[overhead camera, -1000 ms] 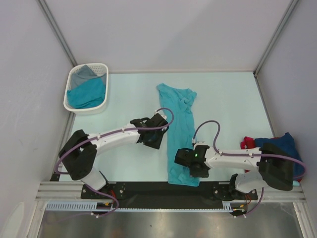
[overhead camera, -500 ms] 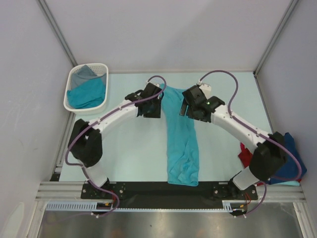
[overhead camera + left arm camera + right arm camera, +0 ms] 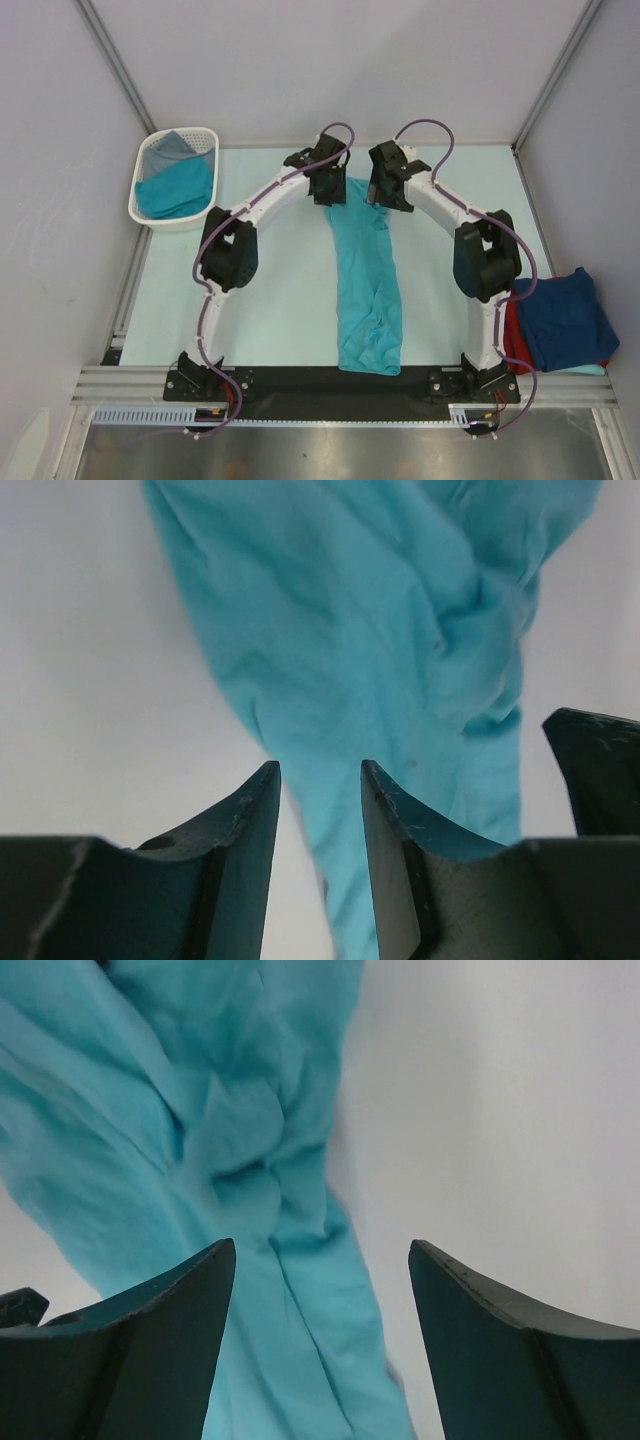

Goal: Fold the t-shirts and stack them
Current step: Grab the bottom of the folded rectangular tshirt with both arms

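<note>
A teal t-shirt lies folded into a long narrow strip down the middle of the table, bunched at its far end. Both arms reach out to that far end. My left gripper hangs over the strip's far left edge, jaws open a little with nothing pinched; in its wrist view the teal cloth lies below the fingertips. My right gripper is over the far right corner, open wide and empty, with rumpled teal cloth beneath. A navy t-shirt lies on a red one at the right edge.
A white slotted basket stands at the far left, holding a teal shirt and a grey one. Grey walls close in the table on three sides. The arm bases sit on the black rail at the near edge.
Both arms have swung from mid-table and the near end out to the shirt's far end. The right gripper let go of the shirt's near end and opened wide. The strip lies much as before.
</note>
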Controlling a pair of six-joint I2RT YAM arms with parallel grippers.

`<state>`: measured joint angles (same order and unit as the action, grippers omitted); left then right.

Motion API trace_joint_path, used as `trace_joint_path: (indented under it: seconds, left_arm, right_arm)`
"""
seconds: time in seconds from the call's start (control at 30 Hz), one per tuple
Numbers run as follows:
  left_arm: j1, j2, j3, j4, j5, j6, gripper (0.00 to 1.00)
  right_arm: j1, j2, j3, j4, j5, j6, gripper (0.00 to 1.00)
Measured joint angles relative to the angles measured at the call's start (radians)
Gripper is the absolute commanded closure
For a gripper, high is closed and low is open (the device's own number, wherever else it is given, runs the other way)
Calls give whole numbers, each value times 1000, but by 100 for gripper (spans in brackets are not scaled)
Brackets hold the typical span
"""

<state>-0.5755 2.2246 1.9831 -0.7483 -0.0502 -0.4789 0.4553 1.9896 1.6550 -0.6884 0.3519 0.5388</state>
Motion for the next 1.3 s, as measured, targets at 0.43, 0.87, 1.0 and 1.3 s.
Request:
trace_joint_path:
  seconds: [0.43, 0.87, 1.0, 1.3]
  left_arm:
    - [84, 159, 250, -25, 75, 11, 55]
    - [79, 281, 285, -33, 184, 13, 58]
    - [79, 298, 308, -31, 199, 14, 69]
    - [99, 357, 351, -30, 238, 8, 93]
  right_arm:
    - [-43, 230, 254, 4, -66, -28, 45]
    - [-54, 374, 353, -29, -133, -39, 83]
    - [-63, 388, 372, -39, -152, -38, 100]
    - [-79, 430, 443, -79, -194, -35, 100]
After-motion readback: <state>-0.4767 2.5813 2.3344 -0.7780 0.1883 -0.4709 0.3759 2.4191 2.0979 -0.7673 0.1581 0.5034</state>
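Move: The spot for my left hand is the t-shirt's left edge near its far end, about 5 cm ahead, 1 cm right and 7 cm below. My right hand's is the bunched right edge, roughly 7 cm ahead, 2 cm left and 7 cm below it. From my left hand, the collar lies some 12 cm ahead and 7 cm right, and the basket about 36 cm left and 10 cm ahead. I carry both open hands forward over the far part of the t-shirt, the left lifting slightly first, then sink them about 7 cm below where they began, the right drawing 2 cm inward. With the fingers tipped a little steeper, I shut them on the cloth, the right first, then the left, pinching the left edge and the bunched right edge. ##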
